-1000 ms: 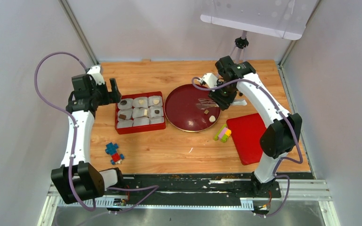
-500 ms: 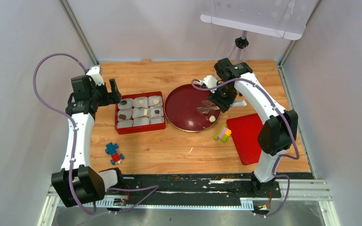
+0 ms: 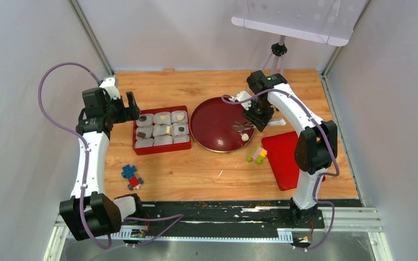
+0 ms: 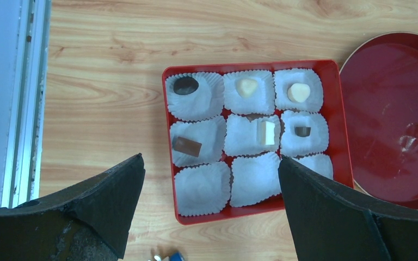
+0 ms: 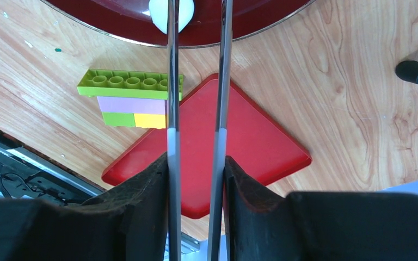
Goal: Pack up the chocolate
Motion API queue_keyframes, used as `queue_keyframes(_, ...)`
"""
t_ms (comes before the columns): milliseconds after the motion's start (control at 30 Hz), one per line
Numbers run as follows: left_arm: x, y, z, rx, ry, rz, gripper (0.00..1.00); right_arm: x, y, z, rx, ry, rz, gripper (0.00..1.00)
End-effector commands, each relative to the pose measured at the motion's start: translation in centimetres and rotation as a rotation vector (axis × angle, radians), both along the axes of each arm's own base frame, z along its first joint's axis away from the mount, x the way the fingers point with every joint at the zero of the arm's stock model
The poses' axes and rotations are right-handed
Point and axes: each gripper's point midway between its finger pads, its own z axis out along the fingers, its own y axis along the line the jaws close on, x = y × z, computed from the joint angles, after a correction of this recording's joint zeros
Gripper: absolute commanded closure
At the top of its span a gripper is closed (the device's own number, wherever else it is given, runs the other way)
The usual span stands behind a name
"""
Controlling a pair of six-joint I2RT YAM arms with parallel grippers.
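A red tray [image 4: 166, 136] of white paper cups holds several chocolates: a dark oval [image 4: 185, 85], two cream hearts [image 4: 246, 87], a brown bar [image 4: 187, 146], a cream bar [image 4: 268, 132] and a small brown lump [image 4: 302, 131]. The cups of its near row are empty. My left gripper [image 4: 211, 159] hovers open above the tray [image 3: 162, 130]. My right gripper [image 5: 196, 163] is shut on metal tongs [image 5: 170, 81], whose tips reach the dark red plate [image 3: 212, 128]. A pale chocolate [image 5: 180, 13] lies there by the left blade.
Stacked green, pink and yellow toy blocks [image 5: 130, 100] lie beside a red square lid [image 5: 239, 141], just off the plate's rim. More blocks [image 3: 131, 176] sit near the left arm. A tripod foot [image 5: 413, 70] stands at the right.
The right arm has shifted a little over the plate's right side, and the tongs now stand over the pieces there. The left arm has not moved.
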Motion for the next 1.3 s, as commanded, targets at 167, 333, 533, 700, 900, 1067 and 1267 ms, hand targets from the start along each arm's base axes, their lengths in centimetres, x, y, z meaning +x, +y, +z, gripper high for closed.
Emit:
queue_keyframes(167,0.2,0.1,1.0,-0.005,-0.042,0.008,0.00,1.4,1.1,2.5,0.055,-0.070,0.011,0.86)
queue_keyframes(333,0.1,0.2,0.9,0.004,-0.035,0.008,0.00,2.3,5.6,6.0,0.194,-0.147,0.083,0.89)
queue_keyframes(533,-0.2,0.5,0.8,0.026,-0.019,0.011,0.00,1.3,12.8,7.9,0.303,-0.179,0.240,0.90)
queue_keyframes(700,-0.4,0.8,0.9,0.043,-0.018,0.015,0.00,0.6,19.4,7.5,0.360,-0.180,0.371,0.90)
queue_keyframes(900,-0.7,1.3,1.0,0.054,-0.015,0.028,0.00,-0.2,26.1,6.2,0.429,-0.172,0.468,0.90)
queue_keyframes(1067,-0.9,1.3,0.6,0.046,-0.008,0.030,0.00,-1.3,28.6,3.8,0.464,-0.118,0.503,0.90)
queue_keyframes(1267,-0.8,1.1,0.6,0.041,-0.012,0.027,0.00,-1.7,29.5,1.9,0.458,-0.094,0.504,0.87)
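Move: The empty cup in the middle of the box's front row lies about 43 cm to the left of my right hand, 4 cm back and 13 cm below. My tongs already hold the last brown chocolate, 8 cm left and nearly level fore and aft; the white chocolate still on the plate is some 5 cm left and 2 back, and the front-right cup about 34 left and 4 back. From my left hand the empty cup is roughly 9 cm right, 5 back and 21 down. Keeping the tongs shut on the brown chocolate, I lift my right hand about 7 cm off the plate while swinging it left, then sink nearly as far towards the box's front row, some 27 cm left in all. On the way my wrist turns about 30 degrees counter-clockwise and rolls its left side up, flattening the tongs; they end with their tips over the middle front cup, still closed. ##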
